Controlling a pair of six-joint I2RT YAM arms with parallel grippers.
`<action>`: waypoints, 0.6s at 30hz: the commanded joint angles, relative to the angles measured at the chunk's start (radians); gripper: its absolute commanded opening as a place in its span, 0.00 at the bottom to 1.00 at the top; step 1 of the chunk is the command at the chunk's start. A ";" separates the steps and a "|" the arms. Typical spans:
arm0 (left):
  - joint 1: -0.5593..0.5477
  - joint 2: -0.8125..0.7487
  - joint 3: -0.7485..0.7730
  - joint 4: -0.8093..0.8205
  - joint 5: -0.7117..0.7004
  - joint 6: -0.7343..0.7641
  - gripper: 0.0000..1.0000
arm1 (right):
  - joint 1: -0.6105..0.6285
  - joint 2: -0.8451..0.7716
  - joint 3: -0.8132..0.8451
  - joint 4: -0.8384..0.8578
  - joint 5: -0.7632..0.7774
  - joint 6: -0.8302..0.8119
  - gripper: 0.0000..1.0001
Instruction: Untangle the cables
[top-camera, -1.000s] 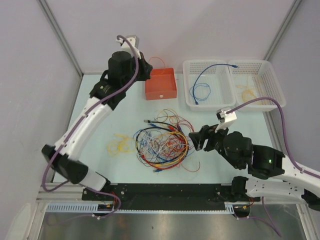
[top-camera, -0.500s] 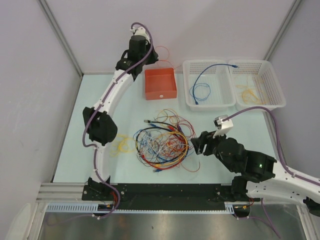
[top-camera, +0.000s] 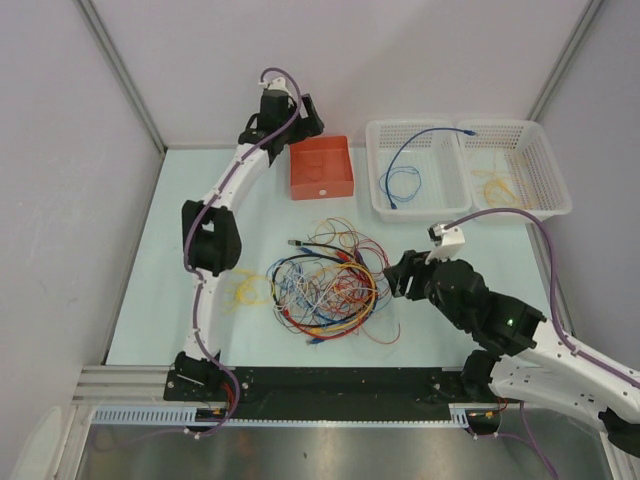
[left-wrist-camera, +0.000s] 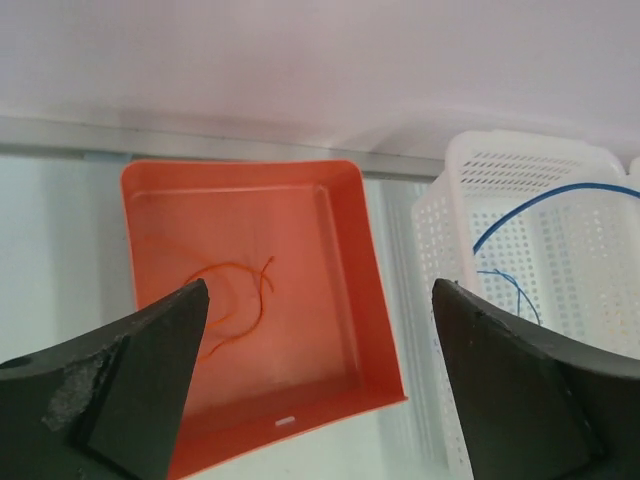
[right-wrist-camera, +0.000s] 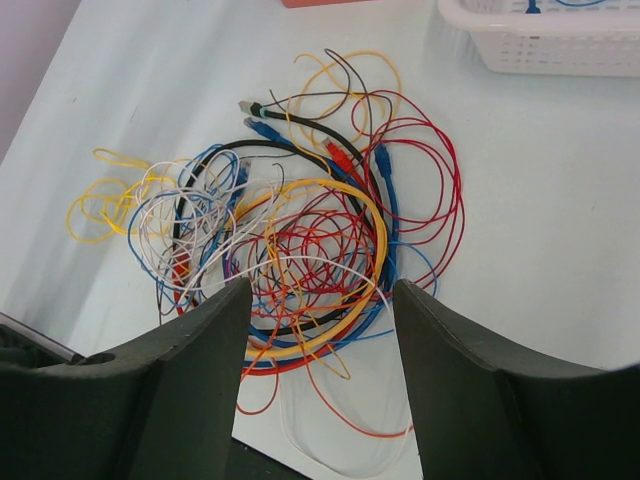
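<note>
The cables (top-camera: 325, 285) lie as a tangle of red, orange, yellow, blue, white and black loops at the table's middle, filling the right wrist view (right-wrist-camera: 300, 230). My right gripper (top-camera: 393, 275) hovers open just right of the tangle, with nothing between its fingers (right-wrist-camera: 322, 290). My left gripper (top-camera: 308, 118) is stretched to the back, open and empty (left-wrist-camera: 320, 290) above the orange tray (left-wrist-camera: 300, 230). One thin orange wire (left-wrist-camera: 235, 300) lies loose on that tray's floor.
The orange tray (top-camera: 322, 190) stands at the back centre. Two white baskets sit to its right: the left one (top-camera: 415, 124) holds a blue cable (top-camera: 400, 165), the right one (top-camera: 500, 124) a yellowish cable (top-camera: 497, 185). A yellow cable (top-camera: 240, 288) lies left of the tangle.
The left arm reached out to the back over the orange tray and its gripper opened; the orange wire it carried now lies in the tray. The right gripper shifted slightly toward the tangle.
</note>
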 joint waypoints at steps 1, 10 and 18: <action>-0.021 -0.122 -0.034 0.130 0.026 0.027 1.00 | -0.016 0.009 0.001 0.054 -0.055 0.007 0.63; -0.119 -0.564 -0.608 0.197 0.043 0.044 0.99 | -0.021 0.159 0.000 0.038 -0.118 0.023 0.63; -0.294 -0.984 -1.181 0.244 0.006 -0.024 1.00 | -0.016 0.315 -0.018 0.138 -0.256 0.029 0.65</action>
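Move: The cable pile both open hands turn to is centred about 16 cm left, 9 cm ahead and 22 cm below the right hand; the loose yellow coil is some 36 cm left and 10 cm ahead of that hand. From the left hand the pile is roughly 35 cm back, 7 cm right and 20 cm below. The red box sits nearly under the left hand, about 2 cm back and 6 cm right, 17 below, with the nearer white basket some 30 cm right. Towards the cable pile both empty hands close in: the left lifts up from over the red box and swings back fast about 24 cm, rising some 7 cm on the way and turning clockwise, fingers staying wide open. The right sinks about 7 cm while sliding left towards the pile's near right edge, tipping its steady, part-open fingers further down, still clear of the cables. ##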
